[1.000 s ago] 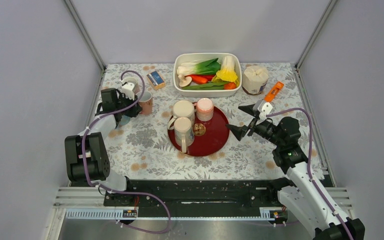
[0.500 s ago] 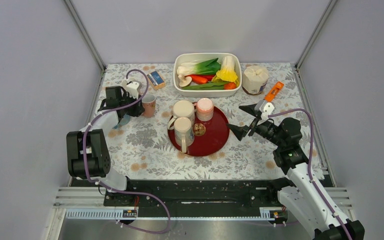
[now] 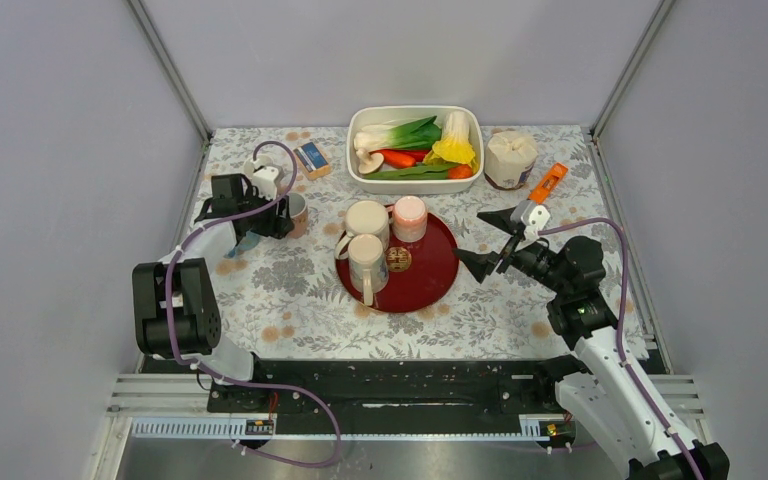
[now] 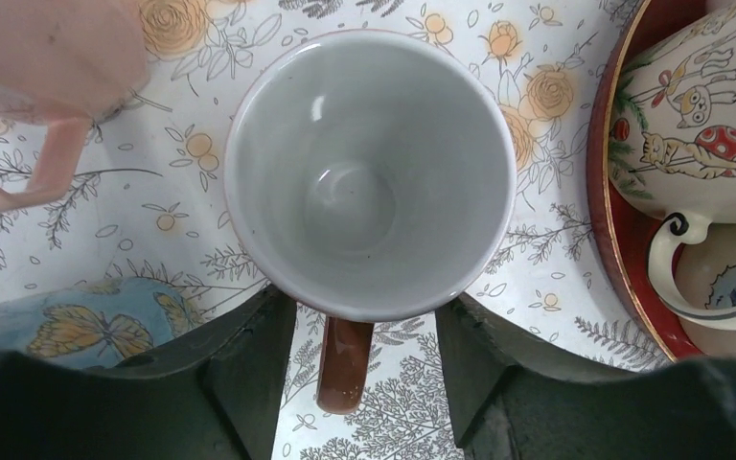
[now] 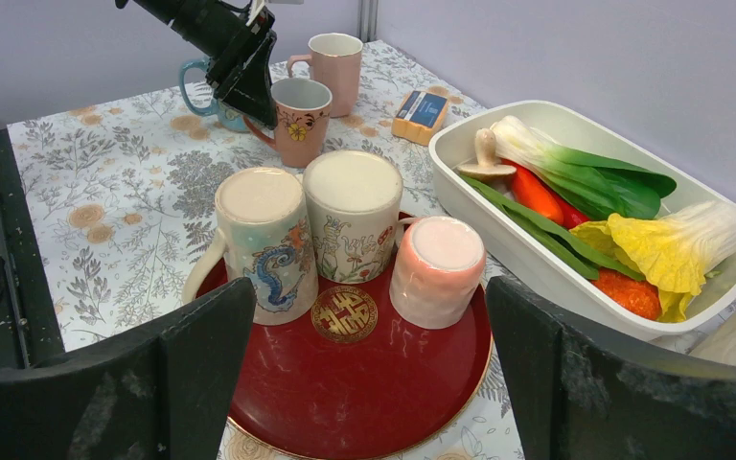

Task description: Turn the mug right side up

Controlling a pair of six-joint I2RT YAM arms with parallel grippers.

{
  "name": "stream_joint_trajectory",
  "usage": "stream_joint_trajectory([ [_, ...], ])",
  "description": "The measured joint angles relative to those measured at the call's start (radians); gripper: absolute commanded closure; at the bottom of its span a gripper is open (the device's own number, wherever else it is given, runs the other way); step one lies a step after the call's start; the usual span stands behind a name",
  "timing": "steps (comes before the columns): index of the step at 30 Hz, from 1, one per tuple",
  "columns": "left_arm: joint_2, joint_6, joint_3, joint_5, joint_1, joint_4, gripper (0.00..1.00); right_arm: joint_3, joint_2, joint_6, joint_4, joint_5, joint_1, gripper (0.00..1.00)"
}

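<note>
A brown floral mug [image 4: 369,177] stands upright on the tablecloth, its white inside facing up in the left wrist view. Its brown handle [image 4: 345,359] lies between the fingers with a gap on each side. My left gripper [image 4: 364,305] is open, pointing down over the handle side of the mug. The right wrist view shows this gripper [image 5: 241,59] beside the mug [image 5: 299,120]. In the top view the gripper [image 3: 282,215] hides the left part of the mug [image 3: 299,207]. My right gripper [image 3: 470,237] is open and empty, hovering right of the red tray [image 3: 438,280].
Three mugs stand upside down on the red tray [image 5: 393,383]: a seahorse mug [image 5: 261,240], a cat mug [image 5: 353,225] and a pink cup [image 5: 438,268]. A pink mug [image 5: 333,65] and a blue mug [image 5: 196,91] stand at far left. A white vegetable tub [image 3: 415,148] is at the back.
My left gripper has carried the brown mug slightly right and opened, so the mug is now partly hidden in the top view. The right arm has barely moved.
</note>
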Motion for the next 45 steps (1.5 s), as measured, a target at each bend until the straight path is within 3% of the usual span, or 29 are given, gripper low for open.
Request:
stream_joint_trajectory([
  [6,0.0,0.004,0.0,-0.003,0.0,-0.033,0.33,0.0,-0.001,0.008,0.004,0.0,0.0,0.01],
  [14,-0.019,0.006,0.0,-0.003,0.0,-0.039,0.03,-0.001,0.0,0.007,0.014,-0.008,0.0,0.01],
  [20,-0.099,0.002,0.0,-0.005,0.0,-0.071,0.01,-0.001,0.031,-0.002,0.014,-0.021,0.0,0.01],
  [28,-0.363,-0.023,0.001,0.005,-0.015,-0.13,0.01,0.027,0.119,-0.019,-0.061,0.003,0.0,0.01],
  [31,-0.47,-0.027,-0.009,-0.006,-0.097,-0.136,0.01,0.075,0.177,-0.02,-0.097,0.032,0.0,0.01],
  [36,-0.594,-0.031,-0.092,-0.06,-0.356,-0.159,0.01,0.099,0.224,-0.027,-0.123,0.083,0.002,0.01],
  [45,-0.468,-0.045,-0.111,-0.185,-0.586,-0.255,0.01,0.098,0.207,-0.072,-0.14,0.148,0.002,0.01],
])
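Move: From the left gripper, the upside-down seahorse mug is about 20 cm to the right and 9 cm back, at roughly the same height. The cream cat mug stands about 8 cm farther out than the seahorse mug; the pink-white mug is about 9 cm to its right and 9 cm farther out. The upright flower mug is 4 cm ahead and 3 cm right of the left gripper. From the right gripper, the seahorse mug is some 18 cm left, 4 cm ahead and 18 cm below. Ease the left gripper slightly back off the flower mug's handle, opening the half-open fingers fully. Raise it about 14 cm, then swing it right and back, sinking again towards the seahorse mug's handle side and turning some 25 degrees clockwise, without touching that mug. Meanwhile bring the open right gripper about 5 cm forward and down, tipping its fingers slightly downward. ##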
